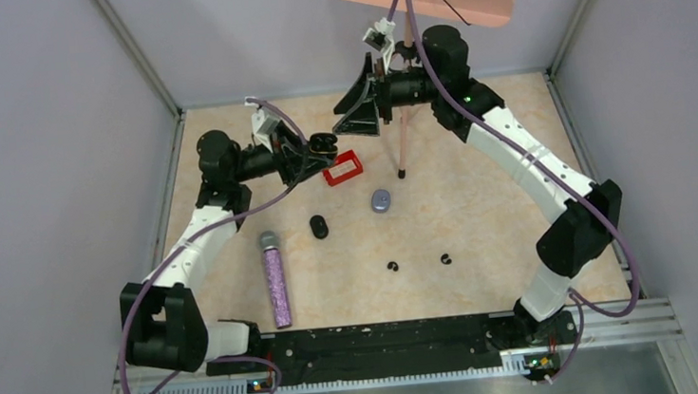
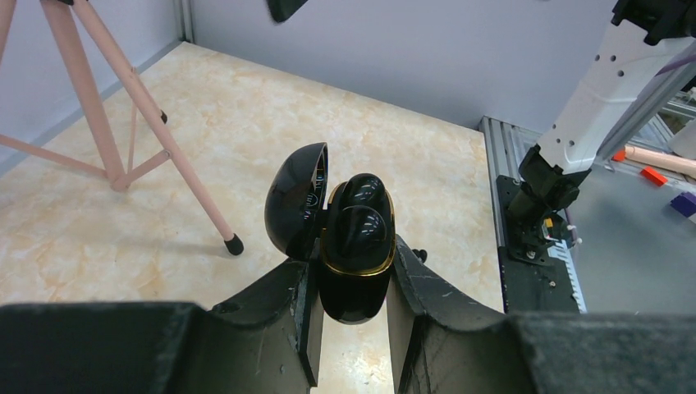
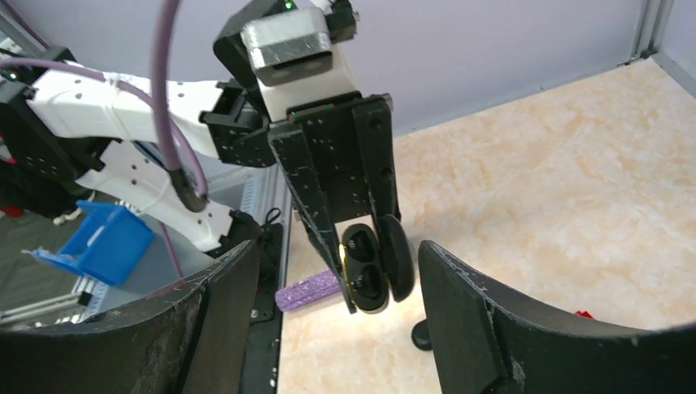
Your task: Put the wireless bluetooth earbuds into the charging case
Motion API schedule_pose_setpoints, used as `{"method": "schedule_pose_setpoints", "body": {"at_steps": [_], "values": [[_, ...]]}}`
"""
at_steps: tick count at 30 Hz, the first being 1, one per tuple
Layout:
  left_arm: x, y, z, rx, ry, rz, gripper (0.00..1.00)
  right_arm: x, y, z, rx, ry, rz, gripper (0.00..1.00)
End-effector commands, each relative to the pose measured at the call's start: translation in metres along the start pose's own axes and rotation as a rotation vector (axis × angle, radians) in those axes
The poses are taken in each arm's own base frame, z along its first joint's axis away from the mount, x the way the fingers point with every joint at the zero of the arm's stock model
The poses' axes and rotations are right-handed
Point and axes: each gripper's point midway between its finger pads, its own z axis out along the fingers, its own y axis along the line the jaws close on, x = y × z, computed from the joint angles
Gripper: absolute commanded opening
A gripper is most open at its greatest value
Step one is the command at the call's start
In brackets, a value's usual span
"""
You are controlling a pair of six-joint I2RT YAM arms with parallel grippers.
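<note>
My left gripper (image 1: 320,146) is shut on a glossy black charging case (image 2: 354,263) with a gold rim, held above the table with its lid (image 2: 294,201) swung open. Two rounded black earbuds (image 2: 359,215) fill its wells. My right gripper (image 1: 349,113) hovers open just beyond the case, higher up, and has nothing between its fingers (image 3: 468,312). In the right wrist view the case (image 3: 369,275) hangs between those wide-apart fingers without touching them. Two more tiny black earbuds (image 1: 392,267) (image 1: 445,259) lie on the table near the front.
A glittery purple microphone (image 1: 276,278) lies front left. A shut black case (image 1: 318,226), a grey-blue case (image 1: 381,200) and a red box (image 1: 343,168) sit mid-table. A pink tripod leg (image 1: 402,140) stands beside the right gripper. Walls enclose three sides.
</note>
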Motion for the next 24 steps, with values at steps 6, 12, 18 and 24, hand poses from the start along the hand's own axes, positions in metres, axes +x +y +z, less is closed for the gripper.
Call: {"method": "schedule_pose_setpoints", "body": {"at_steps": [6, 12, 18, 24], "values": [[-0.01, -0.026, 0.002, 0.083, -0.002, 0.127, 0.0, 0.044, -0.013, 0.015, -0.067, 0.087, -0.026, 0.72], [-0.013, -0.011, 0.009, 0.019, -0.013, 0.059, 0.0, 0.053, 0.02, 0.025, -0.201, 0.112, -0.052, 0.72], [-0.018, 0.021, 0.014, -0.126, -0.04, -0.075, 0.0, 0.048, 0.021, 0.005, -0.085, 0.105, -0.12, 0.72], [0.033, 0.038, 0.005, -0.242, 0.059, -0.233, 0.0, 0.056, -0.032, -0.054, 0.336, 0.156, -0.238, 0.73]]}}
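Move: The open charging case, earbuds already in it and lid standing on its forward side, is about 4 cm left of the empty, open right gripper, 8 cm below and level with it fore and aft. From that gripper, some 39 cm down on the table, the red box lies 15 cm ahead, 2 cm left; the blue-grey case 5 cm ahead, 6 cm right. The left gripper holds the charging case 2 cm beyond its fingertips, 1 cm above. Bring the open right gripper down about 7.5 cm to the held charging case, edging left and back a couple of centimetres partway to shut the lid, then draw it off some 3 cm to the right. Keep the left gripper's pinch on the case; let it ease back slightly, then swing forward about 3 cm while sinking and rolling some 10 degrees. ##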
